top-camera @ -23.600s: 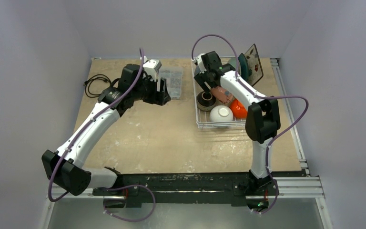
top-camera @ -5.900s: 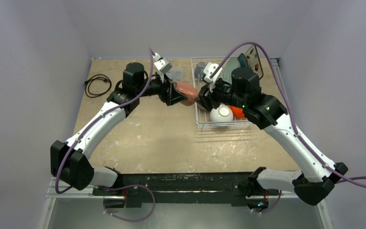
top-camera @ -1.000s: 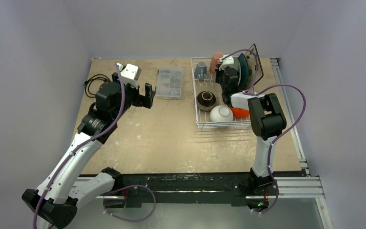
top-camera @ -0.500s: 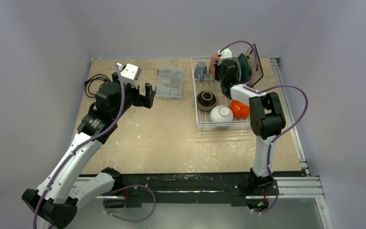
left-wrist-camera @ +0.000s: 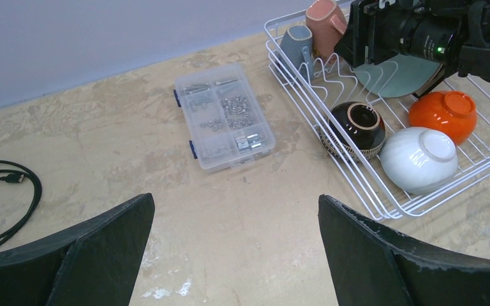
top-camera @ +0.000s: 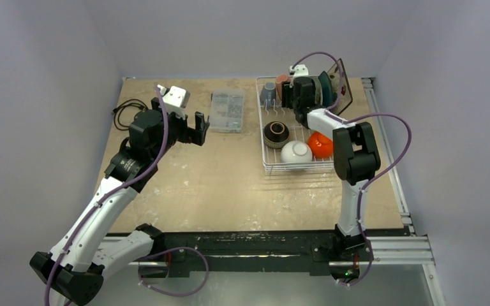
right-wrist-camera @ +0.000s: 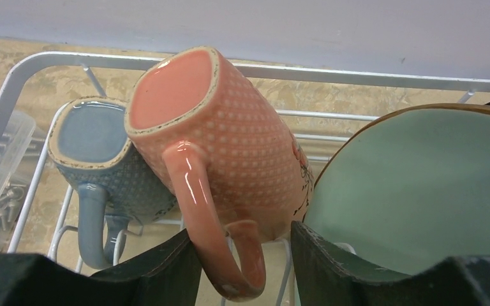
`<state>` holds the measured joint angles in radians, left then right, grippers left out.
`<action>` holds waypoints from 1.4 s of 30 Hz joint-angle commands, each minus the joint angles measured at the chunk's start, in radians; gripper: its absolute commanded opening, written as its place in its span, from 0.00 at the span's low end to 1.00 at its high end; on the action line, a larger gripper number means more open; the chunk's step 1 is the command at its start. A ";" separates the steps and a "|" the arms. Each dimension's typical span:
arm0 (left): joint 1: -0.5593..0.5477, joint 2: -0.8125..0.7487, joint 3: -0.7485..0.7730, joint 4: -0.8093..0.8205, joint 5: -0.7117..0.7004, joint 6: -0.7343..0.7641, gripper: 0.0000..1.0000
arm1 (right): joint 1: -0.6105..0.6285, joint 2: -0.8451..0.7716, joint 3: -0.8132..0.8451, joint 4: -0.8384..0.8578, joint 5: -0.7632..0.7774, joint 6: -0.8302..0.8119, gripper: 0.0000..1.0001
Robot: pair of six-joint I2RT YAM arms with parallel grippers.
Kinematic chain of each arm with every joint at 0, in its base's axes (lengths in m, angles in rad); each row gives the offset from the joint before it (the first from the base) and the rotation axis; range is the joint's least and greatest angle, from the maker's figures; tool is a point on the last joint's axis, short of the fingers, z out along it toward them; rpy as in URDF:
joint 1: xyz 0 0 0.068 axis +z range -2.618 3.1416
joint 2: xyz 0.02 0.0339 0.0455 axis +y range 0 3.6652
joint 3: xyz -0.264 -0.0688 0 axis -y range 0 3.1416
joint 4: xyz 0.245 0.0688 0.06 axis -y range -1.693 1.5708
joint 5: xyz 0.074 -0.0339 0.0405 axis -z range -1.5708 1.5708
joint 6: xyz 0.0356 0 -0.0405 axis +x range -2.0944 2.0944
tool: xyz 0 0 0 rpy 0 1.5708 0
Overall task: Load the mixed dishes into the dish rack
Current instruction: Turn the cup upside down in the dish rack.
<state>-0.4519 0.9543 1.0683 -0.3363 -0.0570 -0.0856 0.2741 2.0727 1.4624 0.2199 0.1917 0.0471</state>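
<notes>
The white wire dish rack holds a brown bowl, a white bowl and an orange bowl. A pale green plate, a teal plate and a floral plate stand at its back right. The salmon-pink mug rests upside down on the tines beside the grey-blue mug in the back left corner. My right gripper straddles the pink mug's handle, jaws parted, with a gap on the right side. My left gripper hangs wide open over bare table.
A clear plastic compartment box with screws lies left of the rack. A black cable coils at the table's far left. Grey walls enclose the table at the back and sides.
My right gripper lowered the pink mug onto the tines beside the grey-blue mug and its jaws opened off the handle. The left arm has not moved.
</notes>
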 commanded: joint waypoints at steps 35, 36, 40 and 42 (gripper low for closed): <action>0.001 -0.001 -0.007 0.049 0.031 -0.011 0.99 | -0.078 0.064 0.116 -0.244 -0.076 0.229 0.06; 0.001 -0.003 -0.008 0.048 0.031 -0.011 0.99 | -0.078 0.070 0.127 -0.272 -0.087 0.230 0.06; 0.001 -0.002 -0.008 0.048 0.029 -0.012 0.99 | -0.081 0.044 0.092 -0.271 -0.090 0.238 0.07; 0.001 0.000 -0.007 0.047 0.032 -0.013 0.99 | -0.081 0.032 0.070 -0.269 -0.088 0.245 0.07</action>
<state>-0.4519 0.9558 1.0645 -0.3302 -0.0360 -0.0917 0.2214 2.1014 1.6012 0.0738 0.0574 0.2611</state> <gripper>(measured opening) 0.994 0.196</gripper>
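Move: The right hand's half-open fingers straddle the lower end of the pink cup's handle. The cup's body is about 5 cm ahead, 1 cm left and 2 cm above; the blue cup is roughly 5 cm ahead and 8 cm left, the green plate 2 cm ahead and 11 cm right, and the black bowl 13 cm back, 4 cm left and lower. From the left hand the pink cup lies some 25 cm ahead, 29 cm right and 18 cm below. The right hand slides its fingers up around the pink cup's handle, rising about 3 cm while reaching 2 cm forward and slightly left, and closes to pinch the handle higher up. Keeping that pinch, it rolls some 15 degrees clockwise as seen from behind (its left side rising), edging about 1 cm right in the middle of the roll and easing down roughly 1.5 cm, to turn the leaning cup upright. ##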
